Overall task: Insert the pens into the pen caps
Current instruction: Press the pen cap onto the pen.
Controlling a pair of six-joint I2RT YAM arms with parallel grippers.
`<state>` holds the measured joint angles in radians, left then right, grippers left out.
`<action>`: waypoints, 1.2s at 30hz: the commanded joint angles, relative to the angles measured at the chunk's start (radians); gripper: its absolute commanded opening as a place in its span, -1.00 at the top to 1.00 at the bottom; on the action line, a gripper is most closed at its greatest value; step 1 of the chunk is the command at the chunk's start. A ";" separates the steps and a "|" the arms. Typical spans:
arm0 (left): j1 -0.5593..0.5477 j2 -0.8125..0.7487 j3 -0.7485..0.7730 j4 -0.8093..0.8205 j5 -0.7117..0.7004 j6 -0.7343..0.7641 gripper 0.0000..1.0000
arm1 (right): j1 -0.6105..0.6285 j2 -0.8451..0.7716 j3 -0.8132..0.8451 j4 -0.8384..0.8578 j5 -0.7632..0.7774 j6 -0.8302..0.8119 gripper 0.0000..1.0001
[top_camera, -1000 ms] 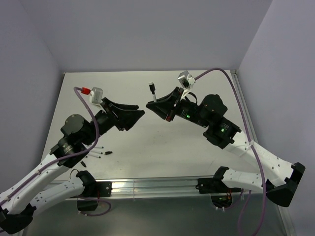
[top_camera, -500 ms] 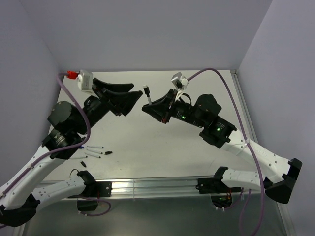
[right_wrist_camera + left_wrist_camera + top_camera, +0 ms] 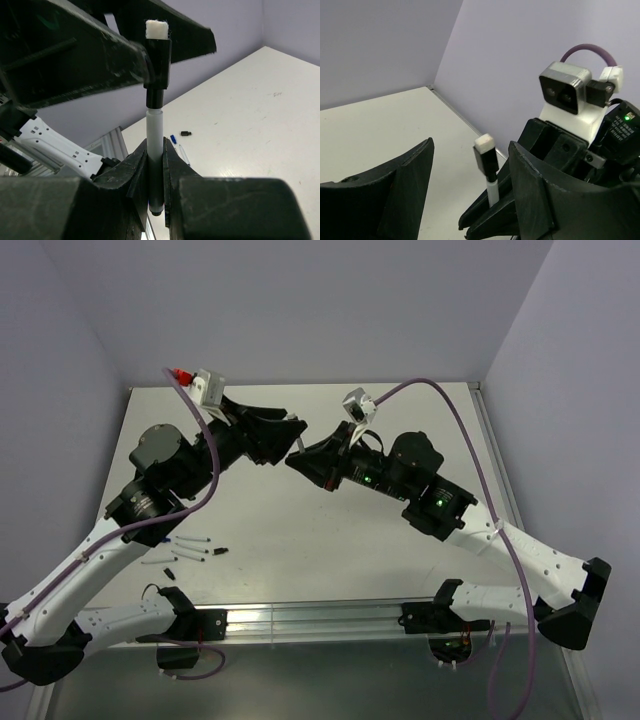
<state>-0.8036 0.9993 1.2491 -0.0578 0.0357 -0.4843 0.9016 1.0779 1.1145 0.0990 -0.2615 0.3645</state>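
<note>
My right gripper (image 3: 155,146) is shut on a white-barrelled pen (image 3: 154,132) and holds it upright. A black pen cap (image 3: 158,62) with a white end sits on the pen's top. My left gripper (image 3: 471,146) is open, one jaw on each side of that cap (image 3: 486,160) without touching it. In the top view both grippers meet above mid-table, the left (image 3: 287,436) just above the right (image 3: 303,460), and they partly hide the held pen. Other pens (image 3: 191,540) and a loose black cap (image 3: 220,551) lie near the left arm.
A blue-tipped pen (image 3: 178,146) and a small black cap (image 3: 186,133) lie on the white table (image 3: 330,540) below the grippers. Purple walls close the back and sides. A metal rail (image 3: 300,618) runs along the near edge.
My left arm has swung up and right, and its open jaws now flank the cap of the held pen. My right gripper has shifted slightly left with the pen.
</note>
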 commanded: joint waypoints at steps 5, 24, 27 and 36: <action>0.006 0.013 0.064 0.016 0.018 -0.008 -0.25 | 0.022 0.013 0.062 0.004 0.050 -0.032 1.00; 0.012 0.032 0.076 -0.002 0.047 -0.023 0.46 | 0.029 0.017 0.071 -0.016 0.070 -0.047 1.00; 0.012 0.036 0.075 -0.008 0.059 -0.023 0.78 | 0.030 0.019 0.073 -0.016 0.071 -0.047 1.00; 0.011 0.019 0.023 0.022 0.136 -0.049 0.99 | 0.030 0.016 0.079 -0.021 0.093 -0.053 1.00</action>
<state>-0.7929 1.0317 1.2827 -0.0765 0.1158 -0.5175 0.9222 1.0996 1.1343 0.0559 -0.1940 0.3309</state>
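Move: The cap already sits on top of the upright pen that my right hand holds, just inside my open left fingers: about 1 cm back and 1 cm to the right of my left hand's point, and 1 cm above it. The pen's middle lies about 4 cm below that left point, 1 cm back and 1 cm to the right. From my right hand the cap is straight up, some 6 cm, with the pen's middle about 1 cm above the grip. I close my left fingers from well open onto both sides of the cap and pinch it, after a small rise and return of about 1 cm and a drift of 1 cm to the right. Meanwhile my right hand keeps its grip on the pen and eases it about 1 cm down and 1 cm forward. I don't push down with the left yet. ##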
